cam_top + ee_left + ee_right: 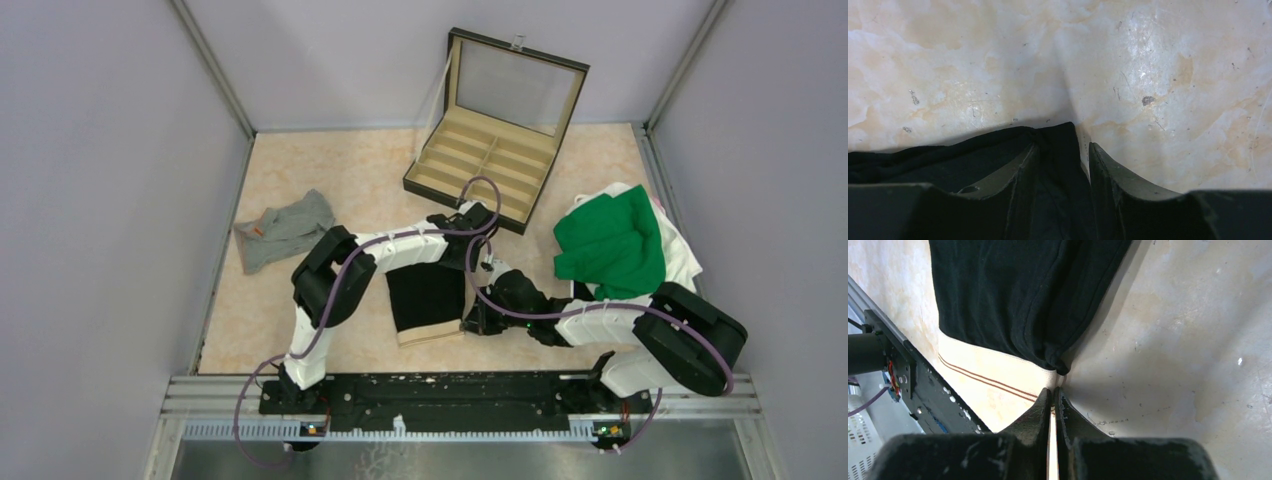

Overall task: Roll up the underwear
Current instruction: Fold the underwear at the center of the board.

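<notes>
The black underwear [425, 295] lies flat in the middle of the table, its cream waistband [430, 335] toward the arms. My left gripper [470, 222] is down at its far right corner. In the left wrist view the jaws [1064, 147] stand apart around that black corner [1053, 137], with a sliver of table beside one finger. My right gripper [470, 322] is at the near right corner, shut on the waistband's edge [1048, 377]. The grey underwear [285, 228], with a small orange label, lies crumpled at the left, away from both grippers.
An open compartmented case [495, 125] stands at the back, lid raised. A green cloth [610, 245] lies on white cloth [680, 250] at the right. The black mounting rail [450, 390] runs along the near edge, close in front of the waistband.
</notes>
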Robot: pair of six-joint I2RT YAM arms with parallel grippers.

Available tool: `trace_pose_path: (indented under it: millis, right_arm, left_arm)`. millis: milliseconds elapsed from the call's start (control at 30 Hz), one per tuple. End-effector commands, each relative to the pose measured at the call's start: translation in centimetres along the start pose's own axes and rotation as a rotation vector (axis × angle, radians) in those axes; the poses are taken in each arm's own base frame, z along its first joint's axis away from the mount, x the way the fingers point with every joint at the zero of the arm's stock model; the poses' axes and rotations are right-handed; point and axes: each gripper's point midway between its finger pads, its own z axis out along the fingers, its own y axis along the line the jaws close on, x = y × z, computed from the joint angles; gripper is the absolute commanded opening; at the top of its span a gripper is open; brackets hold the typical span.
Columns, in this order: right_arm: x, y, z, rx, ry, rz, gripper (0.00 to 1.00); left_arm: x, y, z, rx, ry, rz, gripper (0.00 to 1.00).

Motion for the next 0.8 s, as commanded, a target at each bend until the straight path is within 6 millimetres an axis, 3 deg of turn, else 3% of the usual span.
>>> trace_pose_path:
  millis: [0,433,633,767]
  right_arm:
    - [0.0,0.4,0.2,-0.020,-0.005,-0.008,0.00]
    - [0.0,0.5,0.2,-0.026,-0.008,-0.005,0.00]
    - [0.1,0.4,0.1,-0.023,-0.010,0.000,0.00]
    - [-0.2,0.4,0.0,-0.017,-0.022,0.000,0.00]
  left_arm:
    - [1.0,0.4,0.7,-0.055,0.025,0.043,0.47]
    - [4.4,2.2,2.1,-0.178,0.099,0.101,0.39]
    - [4.8,2.4,2.3,-0.190,0.104,0.113,0.21]
    - [3.7,2.0,1.8,-0.178,0.073,0.105,0.07]
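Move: The left hand, half open, is already almost over the underwear's far right corner: about 1 cm ahead and 1 cm below, with no sideways offset. From this hand the waistband's middle lies roughly 16 cm back and 7 cm left, and the box's tray some 17 cm ahead and 2 cm right. The right hand is shut on the waistband's right end; that far corner lies about 15 cm straight ahead of it. Easing left by about 1 cm and sinking a touch, the left hand rolls some 10 degrees so that its left side rises, while its fingers close, fastest at the end, to pinch the underwear's far right corner. The right hand stays put and keeps its closed grip on the waistband's right end. ##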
